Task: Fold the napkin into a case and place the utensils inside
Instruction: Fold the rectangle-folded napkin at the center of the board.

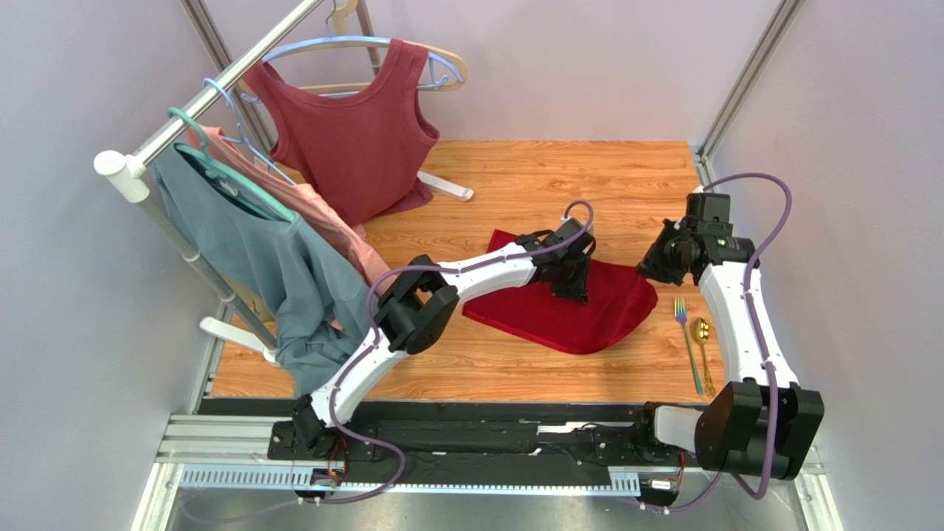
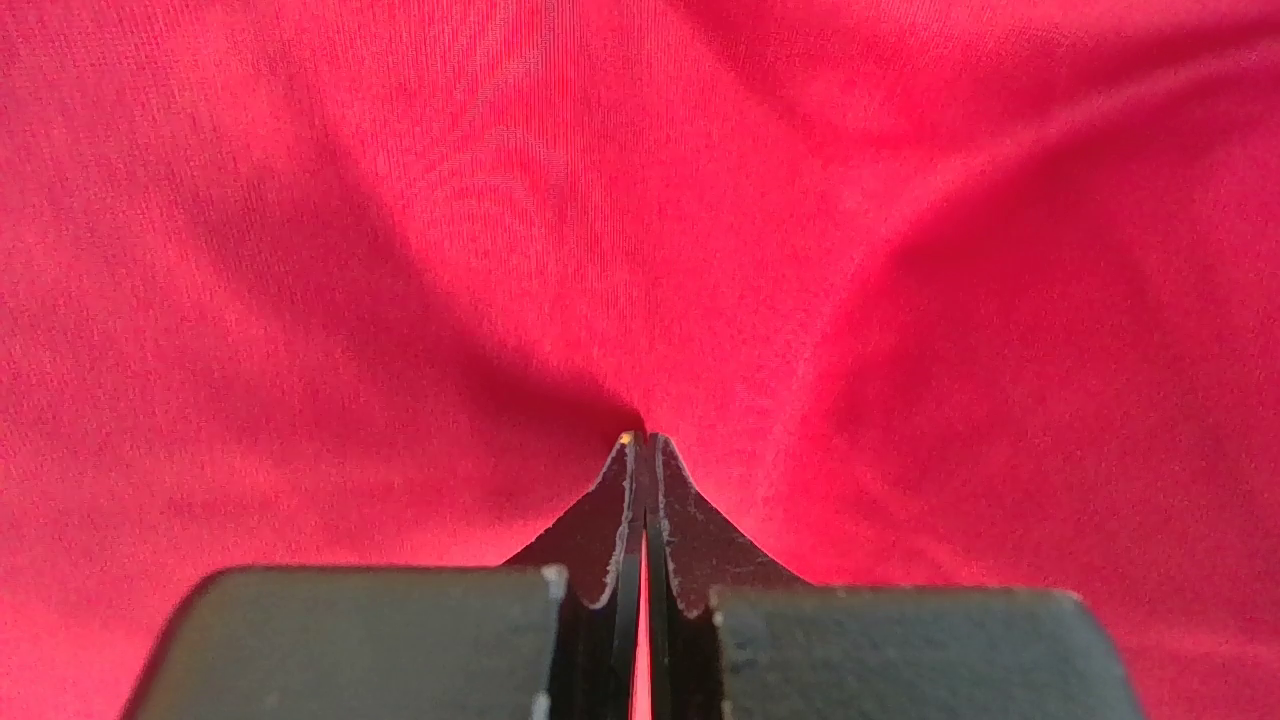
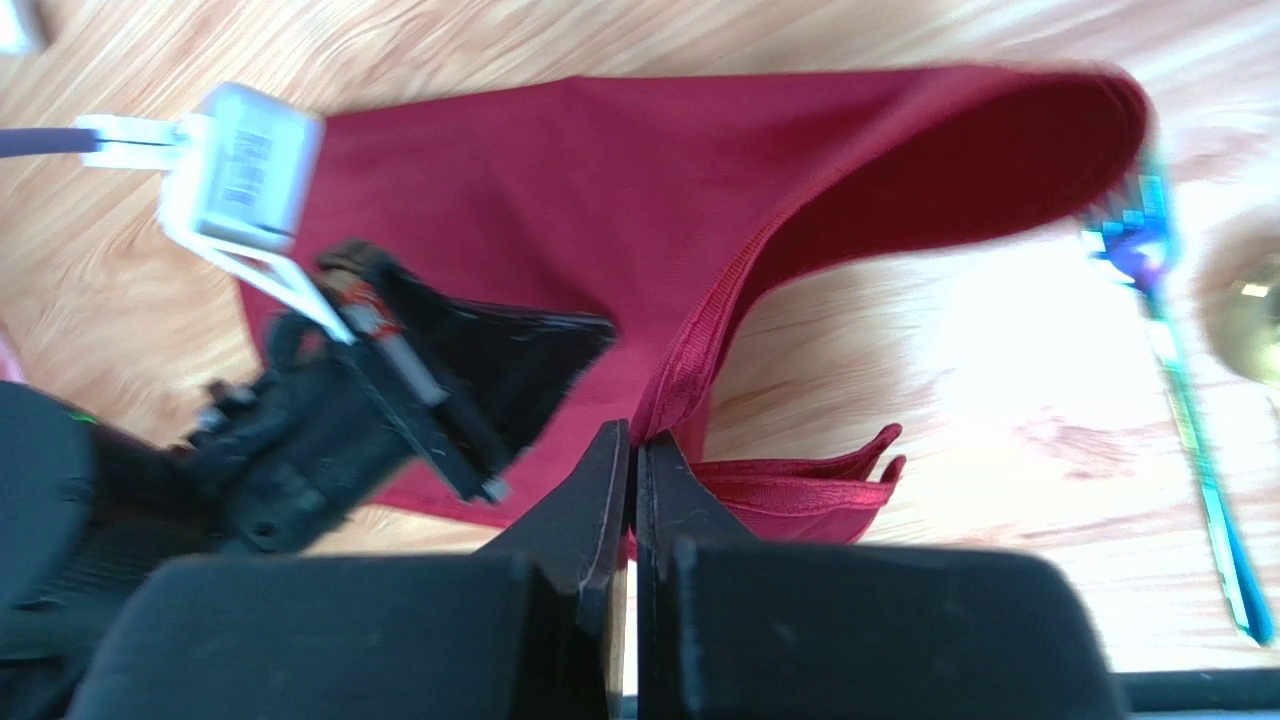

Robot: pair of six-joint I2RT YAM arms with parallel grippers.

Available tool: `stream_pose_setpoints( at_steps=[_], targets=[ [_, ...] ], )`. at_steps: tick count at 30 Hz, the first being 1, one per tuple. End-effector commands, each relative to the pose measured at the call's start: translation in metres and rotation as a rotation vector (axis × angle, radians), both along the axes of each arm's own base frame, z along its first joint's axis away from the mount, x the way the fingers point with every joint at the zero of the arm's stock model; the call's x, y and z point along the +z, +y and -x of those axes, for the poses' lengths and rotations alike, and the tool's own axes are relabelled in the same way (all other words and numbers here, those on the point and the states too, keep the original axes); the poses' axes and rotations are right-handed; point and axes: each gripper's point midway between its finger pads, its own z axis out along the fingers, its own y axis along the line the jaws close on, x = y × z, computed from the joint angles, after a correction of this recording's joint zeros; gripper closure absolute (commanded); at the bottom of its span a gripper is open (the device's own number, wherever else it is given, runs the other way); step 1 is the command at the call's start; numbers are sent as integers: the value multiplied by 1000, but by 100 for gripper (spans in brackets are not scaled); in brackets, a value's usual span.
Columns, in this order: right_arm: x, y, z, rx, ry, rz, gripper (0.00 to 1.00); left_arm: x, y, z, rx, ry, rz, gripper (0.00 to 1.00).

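Note:
The crimson napkin (image 1: 554,310) lies partly folded on the wooden table. My left gripper (image 1: 575,294) stands on its middle, jaws shut and pinching the cloth, which puckers round the tips in the left wrist view (image 2: 646,438). My right gripper (image 1: 649,269) is shut on the napkin's hemmed edge (image 3: 684,375) at its far right side and holds that edge lifted, so the cloth (image 3: 781,165) curls over. A rainbow-coloured fork (image 1: 689,341) and gold spoon (image 1: 705,345) lie side by side to the right of the napkin; they also show in the right wrist view, fork (image 3: 1187,405), spoon (image 3: 1255,308). No finished case shows.
A clothes rack stands at the left with a maroon sleeveless top (image 1: 355,133), a grey-teal shirt (image 1: 260,254) and a pink garment (image 1: 321,216). Its white foot (image 1: 445,184) rests on the far table. Walls close in on the left, back and right.

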Motion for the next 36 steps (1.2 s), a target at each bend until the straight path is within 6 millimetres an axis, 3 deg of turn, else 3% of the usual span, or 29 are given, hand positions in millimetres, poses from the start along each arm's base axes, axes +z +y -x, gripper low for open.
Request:
stream_pose_setpoints(
  at_steps=[1,3,4,5,7,9,10,11,14,19,22,25,30,31,32,33,36],
  targets=[
    [19,29,-10,78,-42,-63,100,80,31,-4,-42,-196,2,100],
    [23,37,-15,102,-52,-65,100,80,64,-10,-47,-209,-54,99],
    [23,45,-16,128,-47,-64,100,102,78,-14,-34,-235,-48,99],
    [25,54,-21,154,-55,-62,100,89,108,-20,-3,-203,-116,99],
    [26,68,-24,194,-61,-64,100,92,133,-23,-8,-198,-132,99],
    [28,79,-31,224,-59,-74,100,64,166,-21,-6,-184,-223,100],
    [29,89,-31,251,-61,-73,100,60,173,-17,-6,-191,-237,100],
    [29,93,-32,261,-60,-67,100,41,181,-9,-12,-171,-254,100],
    [33,108,-39,280,-64,-68,100,11,179,10,-20,-91,-232,100],
    [35,123,-43,302,-59,-83,100,-22,151,35,-34,-18,-221,100],
    [33,127,-44,314,-47,-100,100,-20,122,45,-35,16,-155,100],
    [28,129,-41,329,-34,-100,100,-10,110,48,-24,10,-121,100],
    [13,138,-33,374,-7,-143,100,5,143,39,16,-54,-173,100],
    [11,141,-31,388,-4,-142,100,22,151,38,25,-76,-160,100],
    [8,145,-30,402,4,-143,100,21,165,40,23,-81,-185,100],
    [5,152,-27,428,13,-156,100,37,176,34,48,-110,-174,100],
    [-5,168,-21,487,36,-177,100,32,217,35,90,-105,-240,100]
  ],
)
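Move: The right hand holds the napkin's raised right end; the napkin's flat left end, which it works towards, lies about 31 cm to its left, 5 cm farther out and 14 cm below. The fork lies some 13 cm right and 12 cm back of it, the spoon 16 cm right and 14 cm back. From the left hand, low over the cloth, that left end is about 20 cm left and 5 cm ahead. Keeping its pinch on the raised right end, the right hand carries the cloth about 14 cm left and a little forward over the flat part, staying high and turning some 20 degrees counter-clockwise. The left hand, fingers shut, lifts off the middle of the napkin and hops some 19 cm left, comes down near the left end, slides right and back towards the base with the tips on the cloth, then strokes left again. ##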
